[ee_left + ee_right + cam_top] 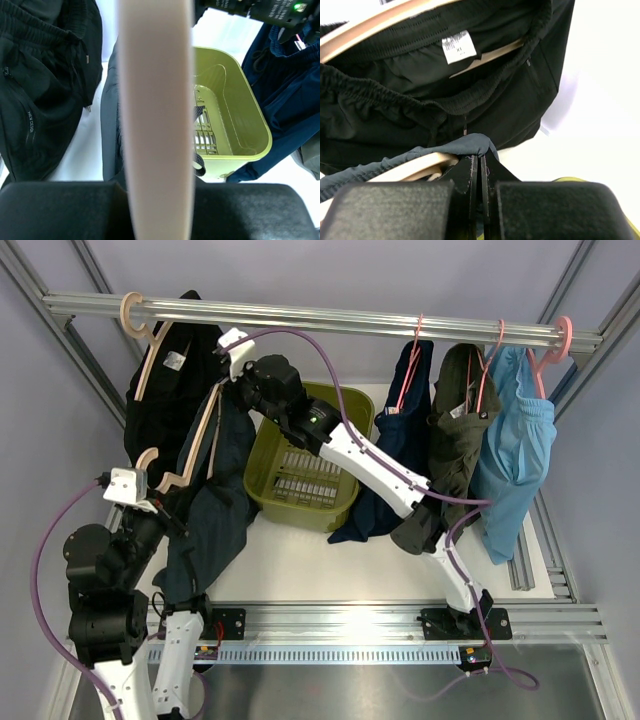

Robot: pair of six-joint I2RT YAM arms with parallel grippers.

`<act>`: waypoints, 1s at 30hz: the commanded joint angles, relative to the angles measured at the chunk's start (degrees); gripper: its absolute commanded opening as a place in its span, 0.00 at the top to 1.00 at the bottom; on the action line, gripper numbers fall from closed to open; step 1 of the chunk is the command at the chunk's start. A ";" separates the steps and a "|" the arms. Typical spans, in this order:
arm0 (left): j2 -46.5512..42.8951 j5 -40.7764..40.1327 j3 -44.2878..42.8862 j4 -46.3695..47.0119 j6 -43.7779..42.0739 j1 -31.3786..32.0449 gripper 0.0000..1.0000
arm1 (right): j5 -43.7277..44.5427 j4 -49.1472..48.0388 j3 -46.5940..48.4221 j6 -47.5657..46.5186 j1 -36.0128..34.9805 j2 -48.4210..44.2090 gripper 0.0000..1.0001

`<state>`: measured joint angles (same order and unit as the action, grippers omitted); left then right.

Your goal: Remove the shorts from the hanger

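The dark teal-slate shorts (215, 500) hang on a wooden hanger (190, 445) that is off the rail and tilted, low end to the left. My left gripper (163, 502) is shut on that hanger (155, 120) near its hook. My right gripper (232, 380) reaches across to the hanger's high end. Its jaws (480, 157) are shut on a fold of the teal-slate waistband (462, 145), right beside the wooden hanger tip (415, 167). The navy shorts (395, 455) hang on a pink hanger on the rail to the right.
A black pair (170, 370) hangs on a wooden hanger at the rail's left end, just behind the held shorts. A green basket (262, 490) stands on the table under my right arm. An olive pair (455, 440) and a light-blue pair (515, 455) hang at the right.
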<state>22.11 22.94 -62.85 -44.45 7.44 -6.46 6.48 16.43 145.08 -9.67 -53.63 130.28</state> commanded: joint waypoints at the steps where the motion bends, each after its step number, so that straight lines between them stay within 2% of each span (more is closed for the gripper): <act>1: -3.47 2.29 -3.07 -4.77 0.02 0.04 1.00 | 9.36 -5.79 2.24 0.26 7.74 0.24 1.00; 2: -3.56 2.02 -3.07 -4.51 0.29 0.04 1.00 | 7.16 -5.18 1.27 0.88 8.01 -0.72 1.00; 6: -4.35 1.32 -2.89 -0.13 2.83 -0.04 1.00 | -17.04 -4.02 -8.29 2.90 8.80 -6.16 1.00; 9: -4.62 0.18 -3.24 4.97 5.38 -0.04 1.00 | -27.45 -5.17 -14.72 3.34 8.71 -9.51 1.00; 13: -4.62 -1.31 -1.76 14.97 10.91 0.04 1.00 | -31.09 -2.81 -14.12 4.22 8.71 -9.08 1.00; 17: -3.48 -6.40 3.24 22.28 14.79 -0.04 1.00 | -37.14 -3.06 -16.22 3.52 8.71 -10.74 1.00; 20: -2.69 -9.83 7.11 29.83 17.16 -0.05 1.00 | -47.32 -4.82 -18.95 2.47 8.71 -12.67 1.00; 21: -2.68 -10.54 10.35 32.47 17.69 0.04 1.00 | -53.18 -3.78 -18.69 2.55 8.63 -12.85 1.00; 22: -2.77 -11.68 11.94 37.37 19.00 0.04 1.00 | -55.94 -2.90 -17.82 2.55 8.36 -12.86 1.00; 26: -1.46 -16.34 17.76 49.26 22.17 -0.04 1.00 | -58.43 0.45 -19.65 0.01 5.73 -15.22 1.00; 29: 0.91 -16.70 18.38 54.11 23.84 -0.04 1.00 | -53.70 0.71 -21.59 -0.35 4.06 -16.37 1.00; 30: 1.35 -16.79 18.20 54.90 23.93 -0.05 1.00 | -48.63 0.89 -21.68 -0.09 3.79 -16.20 1.00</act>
<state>22.31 9.58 -43.79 -4.10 28.56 -6.44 -45.52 17.93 123.57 -8.38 -47.86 118.37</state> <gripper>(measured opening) 0.100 0.028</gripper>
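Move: The right fingers, shut on the grey shorts' waistband, have the hanger's far end right beside them, some 2 cm back and 2 cm to the left. From this hand the black shorts hang about 10 cm left, 1 cm ahead and 8 cm lower; the green basket is roughly 20 cm back, 14 cm right and 30 cm below. From the left hand, which holds the hanger by its neck, that pinched waistband lies about 22 cm ahead, 9 cm right, level. Keep the right pinch on the waistband and pull it down about 6 cm off the hanger's end, then draw it back to some 12 cm, swinging the fingers counter-clockwise. Keep the left grip on the hanger: ease back slightly, lift about 5 cm, then push forward and a little left while tipping the fingers up and rolling the hand's left side down. ##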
